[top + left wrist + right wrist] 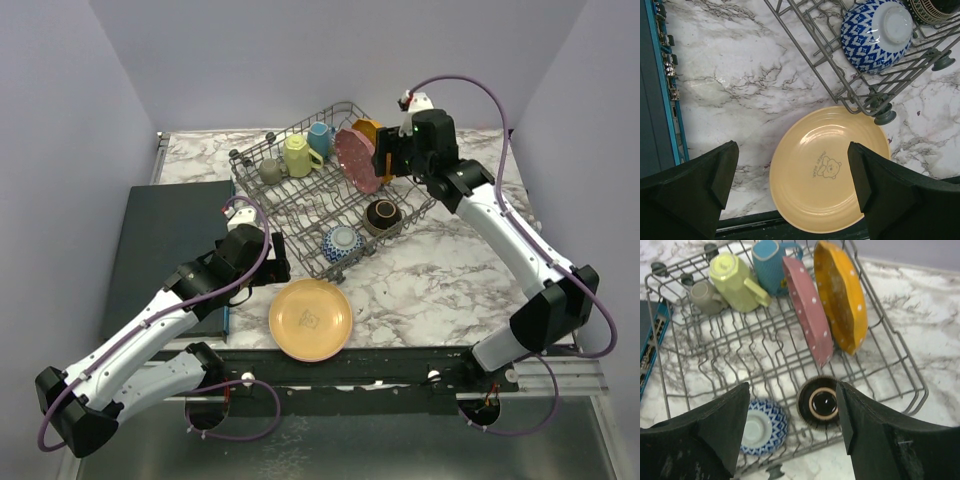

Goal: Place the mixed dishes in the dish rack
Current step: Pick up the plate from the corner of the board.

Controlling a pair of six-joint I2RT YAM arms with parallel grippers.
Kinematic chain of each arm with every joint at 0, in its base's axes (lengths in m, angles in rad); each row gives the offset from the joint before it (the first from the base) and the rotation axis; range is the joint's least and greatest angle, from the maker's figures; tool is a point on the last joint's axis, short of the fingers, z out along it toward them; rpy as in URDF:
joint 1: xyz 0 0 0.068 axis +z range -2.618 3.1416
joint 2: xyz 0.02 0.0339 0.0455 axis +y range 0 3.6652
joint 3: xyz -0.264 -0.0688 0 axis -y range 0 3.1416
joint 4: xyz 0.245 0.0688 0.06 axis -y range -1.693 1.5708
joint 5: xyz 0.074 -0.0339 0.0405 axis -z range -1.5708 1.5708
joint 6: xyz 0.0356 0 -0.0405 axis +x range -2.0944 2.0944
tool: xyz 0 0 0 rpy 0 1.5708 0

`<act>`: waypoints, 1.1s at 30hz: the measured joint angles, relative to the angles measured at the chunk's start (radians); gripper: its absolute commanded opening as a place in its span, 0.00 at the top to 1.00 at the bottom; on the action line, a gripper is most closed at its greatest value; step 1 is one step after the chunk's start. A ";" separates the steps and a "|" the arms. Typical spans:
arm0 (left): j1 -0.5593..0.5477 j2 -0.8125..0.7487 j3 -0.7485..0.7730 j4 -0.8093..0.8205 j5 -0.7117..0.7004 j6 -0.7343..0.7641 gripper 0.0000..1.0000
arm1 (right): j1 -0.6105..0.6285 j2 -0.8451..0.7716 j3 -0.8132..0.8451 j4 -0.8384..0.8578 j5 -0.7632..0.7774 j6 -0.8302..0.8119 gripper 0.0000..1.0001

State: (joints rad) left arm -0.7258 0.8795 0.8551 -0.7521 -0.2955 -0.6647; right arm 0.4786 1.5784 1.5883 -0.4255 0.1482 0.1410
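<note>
The dish rack (pixel 300 205) holds a pink dotted plate (pixel 355 160) and an orange plate (pixel 368 131) on edge. It also holds yellow (pixel 297 155), blue (pixel 320 138) and olive (pixel 270 170) mugs. A dark brown bowl (pixel 824 402) and a blue-patterned bowl (pixel 762 425) lie upside down at its front. A peach plate (pixel 310 318) lies flat on the marble in front of the rack. My left gripper (pixel 792 150) hangs open over this plate (pixel 827 167), touching nothing. My right gripper (pixel 792 389) is open and empty above the rack, near the pink plate (pixel 807 315).
A dark flat mat (pixel 170 240) with a blue edge (pixel 670 85) lies left of the rack. The peach plate reaches the table's black front rail (pixel 400 360). A rack foot (pixel 885 116) stands just beyond the plate's rim. Purple walls close three sides.
</note>
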 measured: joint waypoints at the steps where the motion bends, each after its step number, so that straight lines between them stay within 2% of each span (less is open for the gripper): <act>1: 0.000 0.001 -0.001 0.001 0.000 -0.001 0.01 | 0.000 -0.024 -0.031 -0.006 -0.008 0.010 0.24; 12: 0.000 0.058 -0.001 0.003 0.000 -0.008 0.01 | 0.000 -0.238 -0.210 -0.079 -0.159 0.082 0.24; 25: 0.000 0.092 -0.001 0.001 0.022 -0.028 0.02 | 0.018 -0.397 -0.408 -0.144 -0.351 0.174 0.25; 31: 0.000 0.140 -0.001 -0.031 0.068 -0.103 0.05 | 0.068 -0.430 -0.505 -0.144 -0.405 0.211 0.26; 33: 0.000 0.154 -0.001 -0.048 0.072 -0.131 0.09 | 0.093 -0.429 -0.532 -0.144 -0.414 0.222 0.27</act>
State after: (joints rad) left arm -0.7258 1.0340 0.8543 -0.8001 -0.2237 -0.7956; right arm 0.5713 1.1492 1.0565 -0.5697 -0.2657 0.3626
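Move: From the left gripper the cream plate lies about 10 cm back, 8 cm to its right and some 16 cm below. The rack's near corner is level with that gripper, 11 cm to its right; the blue bowl is 14 cm right and 5 cm ahead. From the right gripper the cream plate is roughly 32 cm back, 18 cm left and 29 cm below; the dark bowl is 11 cm back, 3 cm left. Draw the empty right gripper back from the standing plates towards the cream plate, about 19 cm back and 9 cm down, turning counter-clockwise and tipping its fingers downward as it comes. Meanwhile lower the left gripper some 4 cm towards the cream plate, its fingers tipping about 10 degrees steeper late on and staying wide open; touch nothing yet. ##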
